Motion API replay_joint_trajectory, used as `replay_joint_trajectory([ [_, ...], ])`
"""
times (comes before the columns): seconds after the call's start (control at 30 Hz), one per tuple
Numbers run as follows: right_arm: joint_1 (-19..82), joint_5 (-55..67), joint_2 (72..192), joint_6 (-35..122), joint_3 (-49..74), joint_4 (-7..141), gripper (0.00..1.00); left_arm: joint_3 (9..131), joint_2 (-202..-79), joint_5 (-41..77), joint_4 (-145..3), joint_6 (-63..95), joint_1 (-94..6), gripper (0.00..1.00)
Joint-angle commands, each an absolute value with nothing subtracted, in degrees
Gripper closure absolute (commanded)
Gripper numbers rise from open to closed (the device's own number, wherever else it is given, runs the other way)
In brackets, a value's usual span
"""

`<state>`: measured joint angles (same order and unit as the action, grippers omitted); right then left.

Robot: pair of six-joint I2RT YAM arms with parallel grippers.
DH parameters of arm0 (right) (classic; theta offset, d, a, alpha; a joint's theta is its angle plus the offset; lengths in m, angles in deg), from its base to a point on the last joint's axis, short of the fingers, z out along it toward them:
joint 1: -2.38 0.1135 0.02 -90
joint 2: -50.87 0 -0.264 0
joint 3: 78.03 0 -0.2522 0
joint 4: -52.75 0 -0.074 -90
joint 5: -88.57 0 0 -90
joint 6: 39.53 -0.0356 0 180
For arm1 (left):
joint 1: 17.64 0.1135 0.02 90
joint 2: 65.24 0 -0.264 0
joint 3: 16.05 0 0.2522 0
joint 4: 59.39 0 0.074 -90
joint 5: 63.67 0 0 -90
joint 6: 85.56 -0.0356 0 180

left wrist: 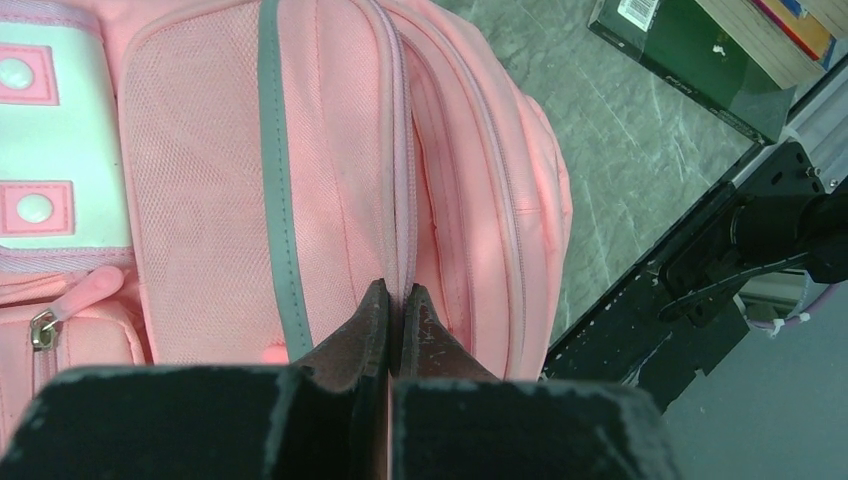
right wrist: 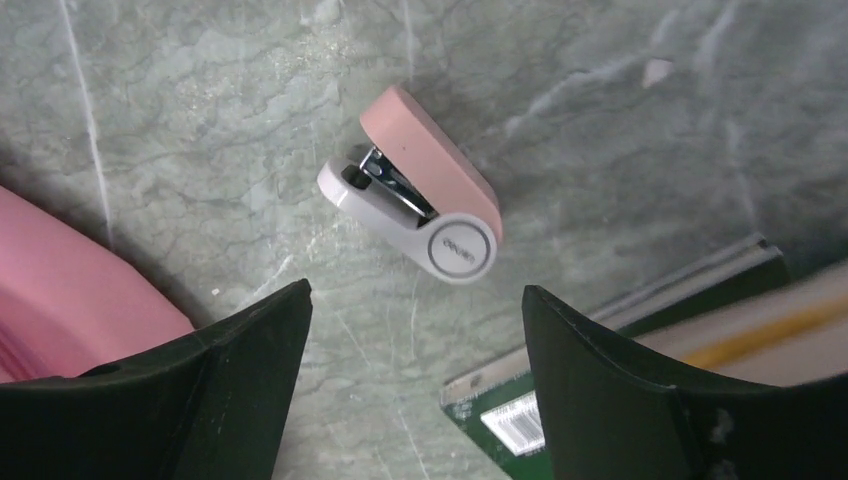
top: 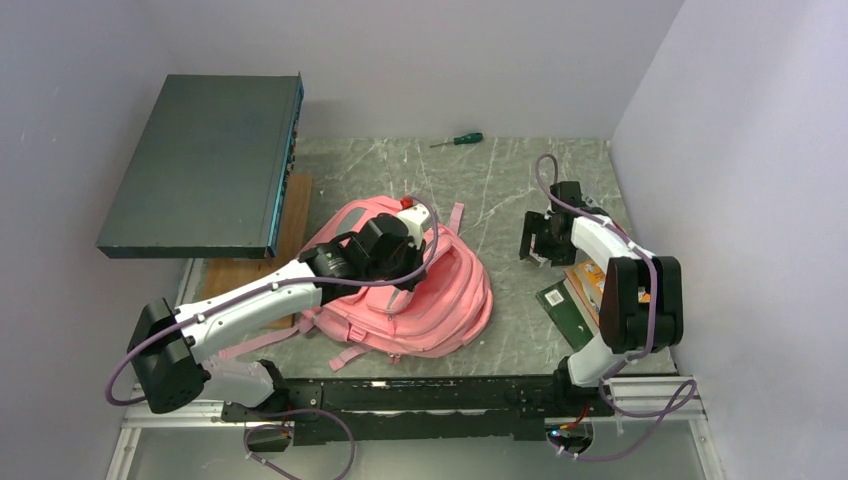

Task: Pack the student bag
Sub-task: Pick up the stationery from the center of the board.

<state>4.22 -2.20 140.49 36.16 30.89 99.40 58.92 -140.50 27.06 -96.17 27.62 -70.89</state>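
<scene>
The student bag, a soft pink backpack with grey trim, lies flat in the middle of the table. My left gripper is shut, and its tips press on the bag's zipper seam beside a mesh front pocket. Whether they pinch any fabric is hidden. My right gripper hangs open just above the table, right of the bag. A small pink and white stapler lies on the stone ahead of its fingertips, apart from both.
A stack of books, a green one lowest, lies at the right edge near the right arm. A green-handled screwdriver lies at the back. A dark flat case and a wooden board fill the left side.
</scene>
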Motion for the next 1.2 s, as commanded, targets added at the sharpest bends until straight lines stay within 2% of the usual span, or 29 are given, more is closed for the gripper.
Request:
replay_joint_trajectory([
  [0.0,1.1,5.5,143.1,40.8,32.2,92.2,0.22,62.3,-140.1,24.0,-92.7,26.6,-70.2,1.00],
  [0.1,1.2,-1.0,144.9,40.9,31.4,91.8,0.25,63.0,-140.6,23.1,-93.3,26.4,-70.1,1.00],
  [0.23,1.3,-0.5,146.3,41.3,32.2,88.7,0.25,64.1,-141.3,22.4,-94.4,25.9,-69.8,1.00],
  [0.43,3.7,1.7,147.8,41.7,32.1,86.2,0.33,64.7,-141.8,22.4,-94.5,25.7,-69.4,1.00],
  [0.57,5.3,0.1,147.5,41.9,31.9,86.1,0.44,64.7,-142.4,21.9,-94.3,26.7,-69.1,1.00],
  [0.7,6.3,-1.3,146.6,41.3,30.9,88.2,0.64,65.2,-143.0,21.8,-94.3,26.6,-69.1,1.00],
  [0.87,9.2,-4.9,144.0,40.3,31.6,89.2,0.70,65.8,-143.6,22.2,-94.9,26.3,-68.7,1.00],
  [0.97,10.5,-5.5,142.7,39.7,32.0,88.5,0.78,65.8,-143.5,22.6,-94.6,26.2,-68.5,1.00],
  [1.17,15.0,-3.1,137.4,38.8,31.8,92.6,0.87,66.2,-143.3,24.1,-95.4,26.6,-67.9,1.00],
])
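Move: The stapler lies just ahead of the open right gripper, about 4 cm forward, level with it sideways and some 4 cm below. The stack of books stands roughly 10 cm back and 15 cm to that gripper's right, and the red-handled shears some 12 cm forward and 17 cm right. The backpack's middle is about 33 cm left and 4 cm back. From the left gripper, the stapler is around 30 cm right, 11 cm forward and 17 cm below. Lower the open right gripper about 3.5 cm while easing it some 2.5 cm forward over the stapler, then close the fingers on the stapler's round hinge end. With it pinched, lift a couple of centimetres and carry it left towards the backpack, turning the hand slightly counter-clockwise. Keep the left gripper shut on the backpack's zipped edge. ##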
